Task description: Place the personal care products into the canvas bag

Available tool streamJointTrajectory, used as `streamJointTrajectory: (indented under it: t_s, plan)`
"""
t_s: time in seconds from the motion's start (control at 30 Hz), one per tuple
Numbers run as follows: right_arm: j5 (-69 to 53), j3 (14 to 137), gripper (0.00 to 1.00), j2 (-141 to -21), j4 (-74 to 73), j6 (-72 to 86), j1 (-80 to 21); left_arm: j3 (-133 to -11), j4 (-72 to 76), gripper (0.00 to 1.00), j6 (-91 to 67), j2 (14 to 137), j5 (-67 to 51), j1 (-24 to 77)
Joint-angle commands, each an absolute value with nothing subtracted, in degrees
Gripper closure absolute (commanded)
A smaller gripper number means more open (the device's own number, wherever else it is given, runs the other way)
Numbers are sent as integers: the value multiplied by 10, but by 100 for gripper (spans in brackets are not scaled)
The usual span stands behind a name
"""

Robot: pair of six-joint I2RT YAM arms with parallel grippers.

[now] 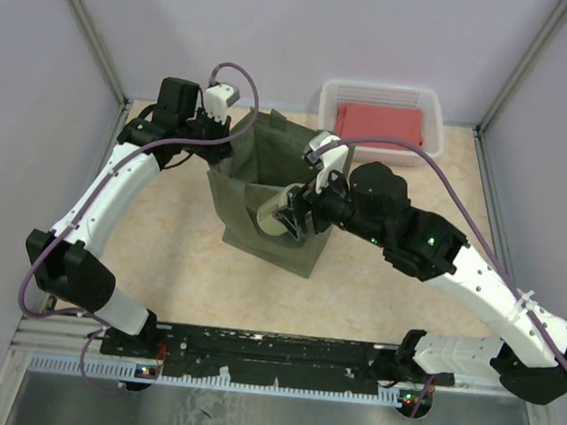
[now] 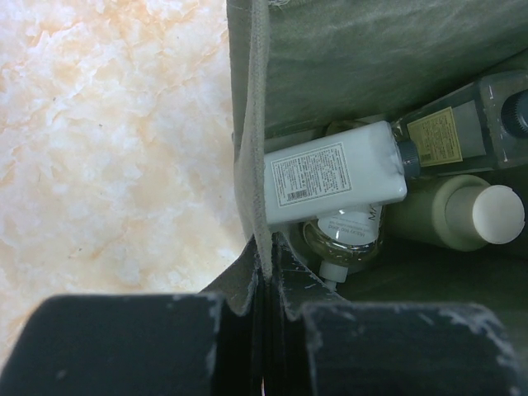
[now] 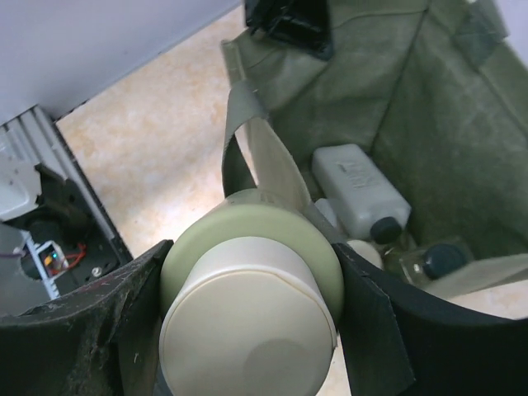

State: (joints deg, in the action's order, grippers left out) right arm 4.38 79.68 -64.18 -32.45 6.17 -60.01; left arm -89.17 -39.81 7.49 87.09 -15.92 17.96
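Observation:
The olive canvas bag (image 1: pixel 251 232) stands upright mid-table. My left gripper (image 1: pixel 214 126) is shut on the bag's far left rim (image 2: pixel 254 165) and holds that wall up. My right gripper (image 1: pixel 288 218) is shut on a round olive-green bottle with a cream cap (image 3: pixel 247 309), held just in front of the bag's near rim beside a handle strap (image 3: pixel 264 161). In the bag lie the white bottle with black cap (image 2: pixel 330 177), two clear yellowish bottles (image 2: pixel 462 128) (image 2: pixel 346 235) and the other olive bottle (image 2: pixel 450 214). The white bottle (image 3: pixel 359 190) also shows in the right wrist view.
A white lattice basket (image 1: pixel 429 106) holding a red folded cloth (image 1: pixel 390 125) stands at the back right, close behind the right arm. Grey walls close in the table on the left, back and right.

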Motion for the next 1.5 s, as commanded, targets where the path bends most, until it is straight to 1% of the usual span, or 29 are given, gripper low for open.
streamJointTrajectory:
  t_s: [0.0, 0.13, 0.4, 0.57, 0.7, 0.87, 1.03, 1.17, 1.27, 1.37, 1.47]
  plan:
    - [13, 870, 100, -624, -261, 42, -567, -891, -362, 100, 80, 860, -165, 174]
    - [16, 906, 100, -647, -261, 16, -541, -892, -360, 100, 78, 860, -168, 174]
    - [-77, 990, 100, -685, -222, 19, -439, -897, -363, 100, 81, 860, -165, 173]
    - [-122, 999, 100, -709, -191, 39, -385, -901, -370, 100, 82, 860, -166, 173]
    - [-159, 969, 100, -725, -161, 64, -357, -903, -372, 100, 83, 854, -165, 173]
    - [-189, 908, 100, -755, -140, 93, -357, -916, -378, 100, 84, 853, -173, 173]
    - [-264, 836, 100, -773, -67, 147, -357, -927, -383, 100, 84, 849, -178, 173]
    - [-306, 800, 100, -786, 1, 183, -360, -935, -389, 100, 81, 850, -172, 173]
    - [-337, 794, 100, -804, 32, 196, -377, -936, -391, 100, 81, 848, -171, 173]
    - [-344, 800, 100, -826, 42, 192, -403, -936, -390, 100, 80, 846, -173, 173]
    - [-330, 835, 100, -853, 7, 167, -425, -937, -392, 100, 80, 842, -173, 173]
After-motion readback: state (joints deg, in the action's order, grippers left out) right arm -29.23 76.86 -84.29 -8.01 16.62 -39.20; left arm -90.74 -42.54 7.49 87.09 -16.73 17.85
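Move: The right hand already holds the green bottle above and in front of the canvas bag; the bag's middle is some 14 cm ahead, 3 cm left and 22 cm below. In the bag, the white bottle lies about 16 cm ahead, 4 cm left and 26 cm down; the stowed green bottle is roughly 12 cm ahead, 3 cm right and 28 cm down. From the left hand on the rim, the bag's middle is about 2 cm back, 13 cm right and 12 cm down. Still gripping the green bottle, the right hand carries it forward about 12 cm while rising some 9 cm and drifting right, over the bag's near rim, then sinks about 15 cm into the mouth and swings left towards the left gripper, tipping down some 15 degrees. The left hand keeps its pinch on the rim, practically still. ##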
